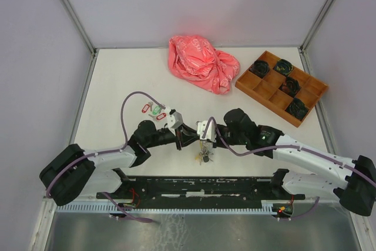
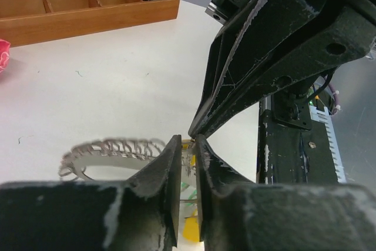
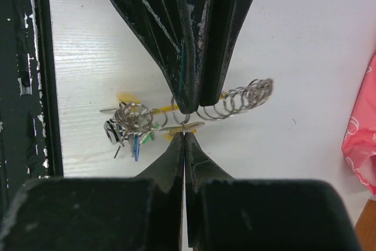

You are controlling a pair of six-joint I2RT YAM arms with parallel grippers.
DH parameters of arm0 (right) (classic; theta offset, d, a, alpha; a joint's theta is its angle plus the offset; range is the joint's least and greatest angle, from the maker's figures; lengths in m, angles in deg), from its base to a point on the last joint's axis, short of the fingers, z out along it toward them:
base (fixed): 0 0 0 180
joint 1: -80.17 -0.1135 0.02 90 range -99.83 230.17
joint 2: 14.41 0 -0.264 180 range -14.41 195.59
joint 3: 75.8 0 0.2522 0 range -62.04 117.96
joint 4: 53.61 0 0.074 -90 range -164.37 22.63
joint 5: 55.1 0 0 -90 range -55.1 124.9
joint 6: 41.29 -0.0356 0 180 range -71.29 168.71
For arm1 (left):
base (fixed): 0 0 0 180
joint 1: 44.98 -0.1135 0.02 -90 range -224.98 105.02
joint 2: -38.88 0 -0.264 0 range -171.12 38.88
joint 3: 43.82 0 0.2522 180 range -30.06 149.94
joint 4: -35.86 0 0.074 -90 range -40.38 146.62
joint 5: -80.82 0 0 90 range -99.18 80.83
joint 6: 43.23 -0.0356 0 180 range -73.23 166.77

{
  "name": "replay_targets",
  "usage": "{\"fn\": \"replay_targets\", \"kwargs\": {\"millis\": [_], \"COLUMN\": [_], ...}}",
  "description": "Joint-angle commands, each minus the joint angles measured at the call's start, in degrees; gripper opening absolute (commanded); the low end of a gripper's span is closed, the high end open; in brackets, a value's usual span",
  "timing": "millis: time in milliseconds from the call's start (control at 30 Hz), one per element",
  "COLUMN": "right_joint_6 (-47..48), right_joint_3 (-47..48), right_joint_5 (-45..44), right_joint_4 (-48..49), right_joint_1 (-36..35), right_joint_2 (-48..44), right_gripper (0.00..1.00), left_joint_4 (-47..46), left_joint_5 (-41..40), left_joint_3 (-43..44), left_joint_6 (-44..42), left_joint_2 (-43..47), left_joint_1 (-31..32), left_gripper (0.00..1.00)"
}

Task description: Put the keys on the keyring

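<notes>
My two grippers meet tip to tip above the table's near middle. The keyring (image 3: 235,101), a thin silver ring with a coiled stretch (image 2: 111,147), hangs between them. My right gripper (image 3: 184,135) (image 1: 207,140) is shut on a thin metal part of it. Opposite, my left gripper (image 2: 188,140) (image 3: 197,109) (image 1: 194,135) shows a narrow gap between its fingers, with a yellow tag (image 2: 191,227) seen through it. A bunch of keys (image 3: 126,124) (image 1: 204,156) with blue and green tags hangs on the ring. Loose keys with red and green tags (image 1: 154,110) lie behind the left arm.
A crumpled pink bag (image 1: 202,63) lies at the back middle. At the back right stands a wooden compartment tray (image 1: 276,89) (image 2: 88,16) with dark items in some cells. The black base rail (image 1: 194,186) runs along the near edge.
</notes>
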Motion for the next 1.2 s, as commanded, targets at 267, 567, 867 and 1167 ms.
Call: {"fn": "replay_targets", "kwargs": {"millis": [267, 567, 867, 1167], "right_joint_6": [4.92, 5.73, 5.96, 5.83], "right_joint_3": [7.95, 9.07, 9.55, 9.69], "right_joint_5": [4.16, 4.97, 4.86, 5.37], "right_joint_4": [-5.92, -7.2, -7.38, -7.13], "right_joint_1": [-0.36, -0.3, -0.46, -0.5], "right_joint_2": [1.66, 2.93, 2.87, 3.08], "right_gripper": [0.01, 0.01, 0.01, 0.01], "left_joint_4": [9.54, 16.96, 18.95, 19.03], "left_joint_5": [7.42, 10.78, 13.52, 14.37], "left_joint_3": [3.44, 7.36, 9.52, 10.2], "left_joint_6": [-10.93, -18.76, -20.03, -19.77], "left_joint_2": [2.26, 1.16, -2.53, -4.36], "left_joint_1": [0.29, 0.29, 0.32, 0.58], "left_gripper": [0.39, 0.44, 0.43, 0.38]}}
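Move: About 2 cm to the left hand's right, 1 cm back and 1 cm below sits the keyring coil, already pinched in the right hand's shut fingers, at its fingertips. The keys on it hang some 4 cm back, 2 cm to the right and 5 cm below the left hand. On the table a loose red-tagged key lies roughly 8 cm ahead of the left hand, 12 cm to its left and 14 cm lower. Opening its slightly parted fingers further, the left hand sinks about 4 cm in two steps, with a short pause between, and draws back some 2 cm, to bring the tips astride the coil just under the right fingertips. Its fingers dip and swing clockwise roughly 15 degrees each way. The right hand keeps its pinch on the coil and eases back about 1 cm. ##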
